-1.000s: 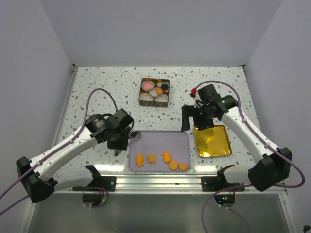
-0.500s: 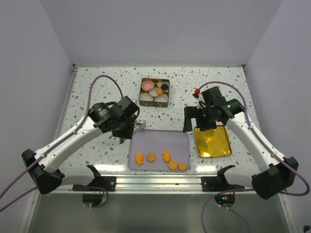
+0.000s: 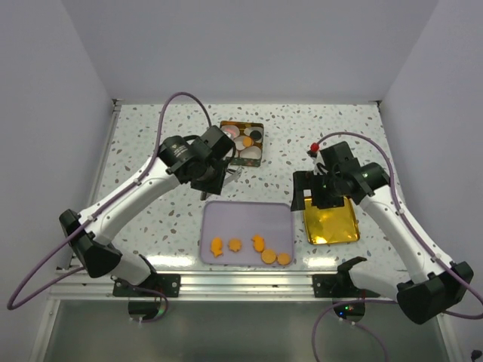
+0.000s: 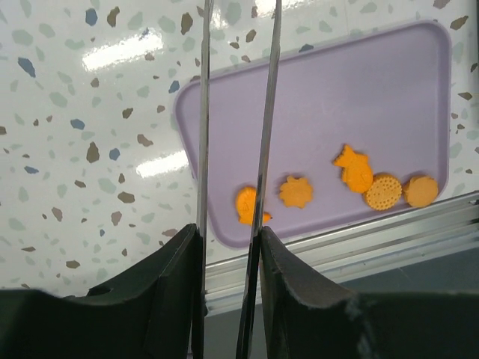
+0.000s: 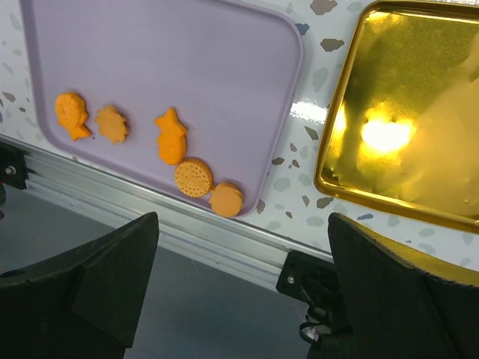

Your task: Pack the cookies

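Observation:
Five orange cookies (image 3: 258,243) lie along the near edge of the purple tray (image 3: 249,215); the left wrist view shows the same cookies (image 4: 354,169) on that tray (image 4: 359,90). More cookies, pink, black and orange, sit in white paper cups in the square box (image 3: 243,141). My left gripper (image 3: 216,178) (image 4: 228,235) hovers between box and tray, shut on metal tongs (image 4: 263,149). The tongs' tips run out of the wrist view. My right gripper (image 3: 315,200) (image 5: 243,224) stands open with nothing between its fingers, over the gap between tray and gold lid.
A shiny gold lid (image 3: 330,219) (image 5: 419,97) lies right of the tray. The aluminium rail (image 3: 249,280) runs along the table's near edge. White walls close the table at the back and both sides.
My left arm has swung from the tray's left edge away towards the box, carrying the tongs. My right arm has shifted slightly right. The five cookies on the tray have not moved.

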{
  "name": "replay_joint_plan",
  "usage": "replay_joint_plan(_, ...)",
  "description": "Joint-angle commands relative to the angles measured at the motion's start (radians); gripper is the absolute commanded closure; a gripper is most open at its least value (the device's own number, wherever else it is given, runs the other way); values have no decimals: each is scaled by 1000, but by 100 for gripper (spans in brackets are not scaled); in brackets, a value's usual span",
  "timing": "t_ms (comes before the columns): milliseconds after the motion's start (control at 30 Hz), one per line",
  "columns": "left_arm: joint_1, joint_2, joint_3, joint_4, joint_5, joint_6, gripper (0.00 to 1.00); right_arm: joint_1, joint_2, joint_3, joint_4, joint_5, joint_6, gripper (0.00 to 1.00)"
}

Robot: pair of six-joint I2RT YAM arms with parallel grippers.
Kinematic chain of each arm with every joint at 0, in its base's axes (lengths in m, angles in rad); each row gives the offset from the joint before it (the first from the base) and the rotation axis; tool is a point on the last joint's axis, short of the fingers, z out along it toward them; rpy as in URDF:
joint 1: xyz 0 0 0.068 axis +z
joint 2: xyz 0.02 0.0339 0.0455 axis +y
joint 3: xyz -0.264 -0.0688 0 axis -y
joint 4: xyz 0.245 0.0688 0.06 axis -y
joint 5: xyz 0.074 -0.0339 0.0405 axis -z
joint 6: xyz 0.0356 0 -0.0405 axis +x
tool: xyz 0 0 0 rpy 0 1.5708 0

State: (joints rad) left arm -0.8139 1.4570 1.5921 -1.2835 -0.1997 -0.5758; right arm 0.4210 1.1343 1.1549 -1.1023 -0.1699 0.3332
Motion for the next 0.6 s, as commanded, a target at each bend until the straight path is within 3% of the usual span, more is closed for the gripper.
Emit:
replay_joint_plan(0, 4, 57, 104, 16, -46, 63, 70, 5, -41, -1, -37, 33, 10, 1)
replay_joint_plan(200, 50, 169, 241, 3, -64, 103, 69, 4, -74, -3, -64, 59, 10, 1)
replay_joint_plan(567, 159, 273, 324, 23, -61, 157, 68, 4, -113, -21, -93, 93, 7, 1)
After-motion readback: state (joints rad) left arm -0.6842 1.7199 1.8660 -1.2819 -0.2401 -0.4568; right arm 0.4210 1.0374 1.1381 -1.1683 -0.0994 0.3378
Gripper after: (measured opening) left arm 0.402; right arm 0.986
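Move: Some 20 cm ahead of the left hand, about 1 cm to its right and 17 cm below, lies the empty front-left cup of the cookie box. The pink cookie sits 6 cm beyond that cup, the orange cookie 4 cm beyond and 7 cm to its right, the empty front-right cup level with it and 8 cm right. From the right hand the front-left cup is about 22 cm ahead, 22 cm left and 14 cm down. Carrying the last black cookie, still gripped between fingers of unchanged opening, the left hand sweeps about 8.5 cm forward at an even height, from the lilac tray towards the near side of the cookie box, bowing 2 cm right before easing back left. The right hand, empty and wide open, drifts about 2.5 cm right and back. ##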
